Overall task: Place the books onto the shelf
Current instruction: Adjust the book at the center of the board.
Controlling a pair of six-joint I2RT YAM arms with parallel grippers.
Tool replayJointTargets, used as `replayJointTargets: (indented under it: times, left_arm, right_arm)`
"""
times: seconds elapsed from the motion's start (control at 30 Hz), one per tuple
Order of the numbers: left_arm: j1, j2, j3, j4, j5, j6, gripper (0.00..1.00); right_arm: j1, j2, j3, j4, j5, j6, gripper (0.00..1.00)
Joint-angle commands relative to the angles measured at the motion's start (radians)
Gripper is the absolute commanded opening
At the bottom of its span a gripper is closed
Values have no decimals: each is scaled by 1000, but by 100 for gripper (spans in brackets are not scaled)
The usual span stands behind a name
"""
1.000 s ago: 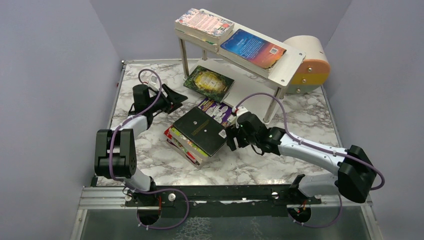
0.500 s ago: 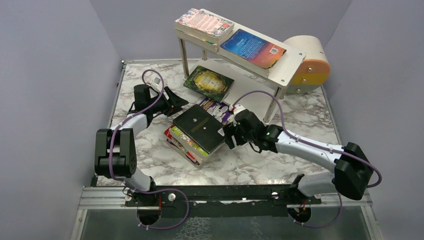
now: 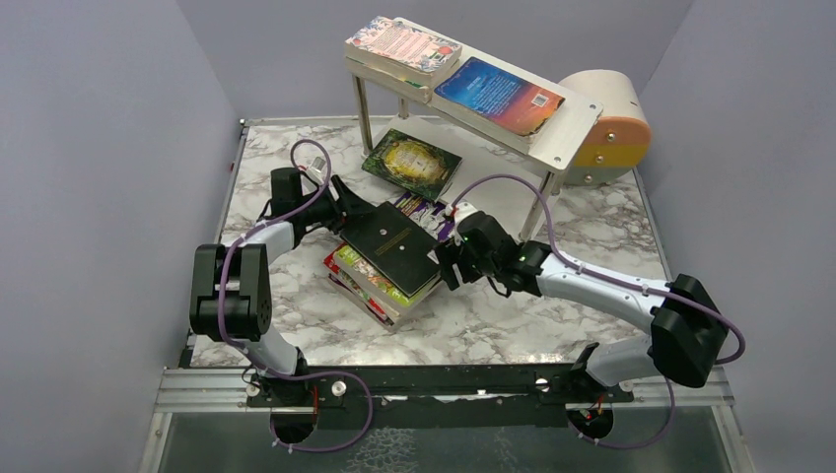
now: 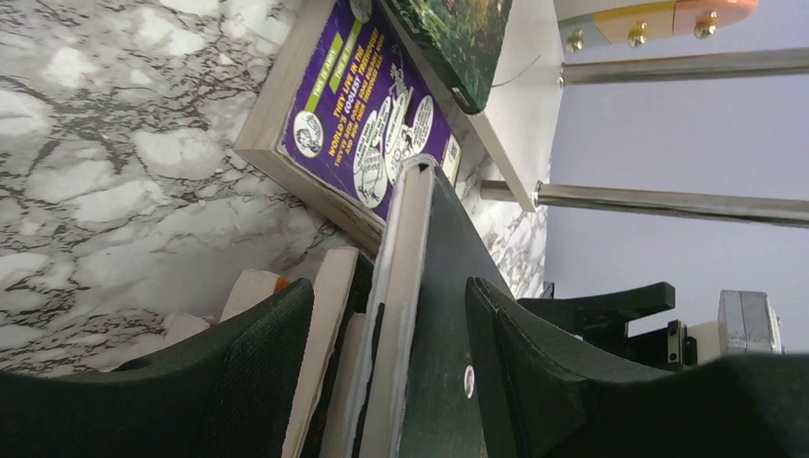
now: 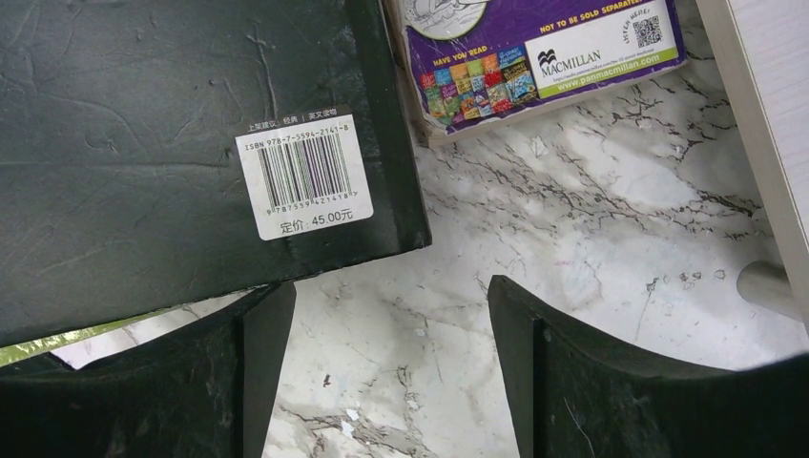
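A stack of books sits mid-table with a black book [image 3: 389, 246] on top. A purple book [image 3: 426, 212] lies flat behind the stack, and a green book [image 3: 412, 163] rests on the lower board of the shelf [image 3: 572, 128]. A pink-patterned book [image 3: 402, 44] and a blue book [image 3: 498, 94] lie on the top board. My left gripper [image 3: 345, 209] is open and straddles the far-left edge of the black book [image 4: 444, 315]; another book's page edge also sits between its fingers [image 4: 238, 372]. My right gripper [image 3: 444, 268] is open at the black book's right corner [image 5: 191, 143], with only marble between its fingers [image 5: 572, 382].
A round beige-and-orange box [image 3: 611, 128] lies beside the shelf at the right. The shelf's metal legs [image 3: 537, 212] stand just behind my right gripper. Purple walls close in the marble table [image 3: 493, 335] on three sides.
My left gripper has eased down onto the far-left edge of the stack. My right gripper has crept left against the black book's corner.
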Motion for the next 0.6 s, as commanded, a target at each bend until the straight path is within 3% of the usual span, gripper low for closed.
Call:
replayJointTargets:
  times: [0.0,0.33,0.5,0.57]
  left_arm:
    - [-16,8,31,11,59,32,51]
    - [-23,10,24,29,71,22,43]
    - [-24,4,-1,84,67,-18,17]
    - [-24,2,-3,94,64,-28,12]
  right_arm:
    - [9,21,46,54,15,-16,73]
    - [9,37,71,64,20,-31,73]
    - [9,39,75,64,16,-32,73]
    - [9,33,72,61,21,-32,73]
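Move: Around the left end of the black book, the open left fingers already straddle its edge; its middle lies roughly 6 cm right of that hand, 8 cm back and 2 cm lower. The purple book is about 13 cm right, 1 cm back and 8 cm down; the green-yellow book beneath the black one is 5 cm right, 13 cm back and 5 cm down. From the right hand, the black book's middle is some 12 cm left, 6 cm ahead and 1 cm lower. Closing on the black book's left end, the left fingers go from about half open to nearly shut and pinch it between the pads, while that hand shifts only about 1 cm to its right, with a slight rise and a turn of a few degrees clockwise. The right hand creeps less than 1 cm forward and left beside the book's other end, its fingers staying wide open. ##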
